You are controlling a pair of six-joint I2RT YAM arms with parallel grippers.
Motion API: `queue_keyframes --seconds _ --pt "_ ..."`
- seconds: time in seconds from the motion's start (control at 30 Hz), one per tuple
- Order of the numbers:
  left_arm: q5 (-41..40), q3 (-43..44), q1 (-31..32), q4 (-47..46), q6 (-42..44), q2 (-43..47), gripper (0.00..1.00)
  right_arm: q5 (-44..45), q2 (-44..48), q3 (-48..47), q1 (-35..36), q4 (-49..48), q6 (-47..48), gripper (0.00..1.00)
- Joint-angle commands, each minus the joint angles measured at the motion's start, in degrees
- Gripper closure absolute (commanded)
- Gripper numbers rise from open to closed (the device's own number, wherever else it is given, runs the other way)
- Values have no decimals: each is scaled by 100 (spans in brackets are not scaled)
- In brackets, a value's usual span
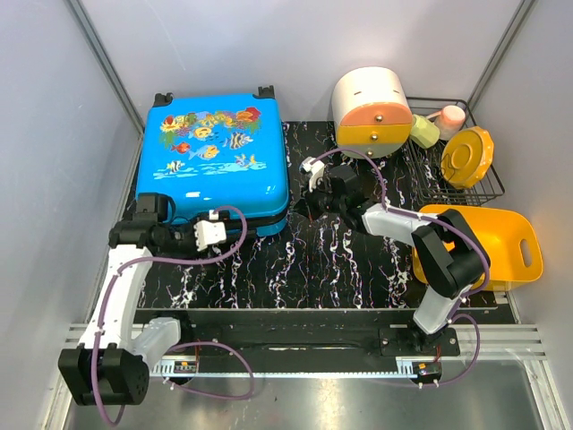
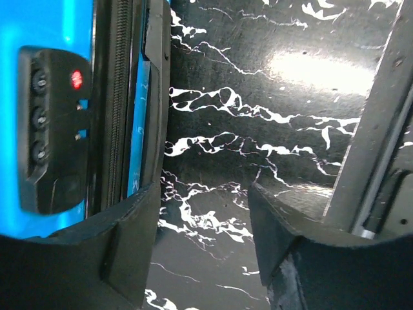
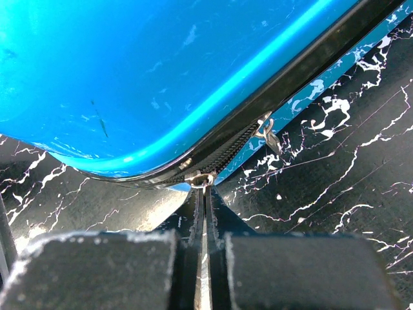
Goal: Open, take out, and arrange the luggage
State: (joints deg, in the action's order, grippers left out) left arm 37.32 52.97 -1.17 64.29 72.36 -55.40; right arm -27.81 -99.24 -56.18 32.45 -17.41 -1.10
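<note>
The luggage, a bright-blue hard-shell suitcase with a fish print, lies flat and closed at the back left. My right gripper is at its right front corner, shut on a metal zipper pull. A second pull hangs further along the zip. My left gripper points along the suitcase's front edge. It is open, and only the table shows between its fingers. The black combination lock sits on the suitcase side just to its left.
A white-and-orange round drawer box stands at the back. A wire basket at the back right holds a green cup, a pink item and an orange lid. A yellow basin sits at the right. Grey walls close in both sides.
</note>
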Motion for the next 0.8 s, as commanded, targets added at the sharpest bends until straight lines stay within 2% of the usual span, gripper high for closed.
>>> queue_keyframes --seconds 0.0,0.57,0.7,0.73,0.77 --pt "135 -374 230 -1092 868 -58 41 -137 195 -200 -133 115 49 100" --pt "-681 -1412 459 -2859 736 -788 44 -268 28 -209 -133 19 -109 100" --pt "-805 -1430 626 -3133 429 -999 55 -426 19 -43 -125 -201 -258 100" --pt "-831 -1421 679 -3168 298 -1026 63 -444 10 -16 -125 -254 -302 100" --pt "-858 -1421 827 -3273 209 -1069 68 -453 1 11 -125 -341 -390 100"
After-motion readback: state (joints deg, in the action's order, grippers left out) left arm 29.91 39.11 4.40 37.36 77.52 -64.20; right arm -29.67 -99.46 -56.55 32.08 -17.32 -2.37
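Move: The suitcase's black carry handle, low on its front side, is about 5 cm ahead of the left hand, level sideways and some 9 cm below it. The combination lock sits roughly 9 cm ahead and 4 cm below; the zipper pull at the suitcase's front right corner is some 11 cm ahead, 17 cm to the right and 6 cm lower. From the right hand, already at that pull, the handle is roughly 6 cm back, 17 cm left and 3 cm lower. The left hand sinks about 8 cm and works some 5 cm forward as it goes, down past the lock and the zipper band to the carry handle, its wrist turning only some 10 degrees, and at the bottom the part-open fingers start closing with the handle between them, though a grip on it can't yet be seen. The right hand stays put at the corner, its shut fingers still holding the zipper pull. ##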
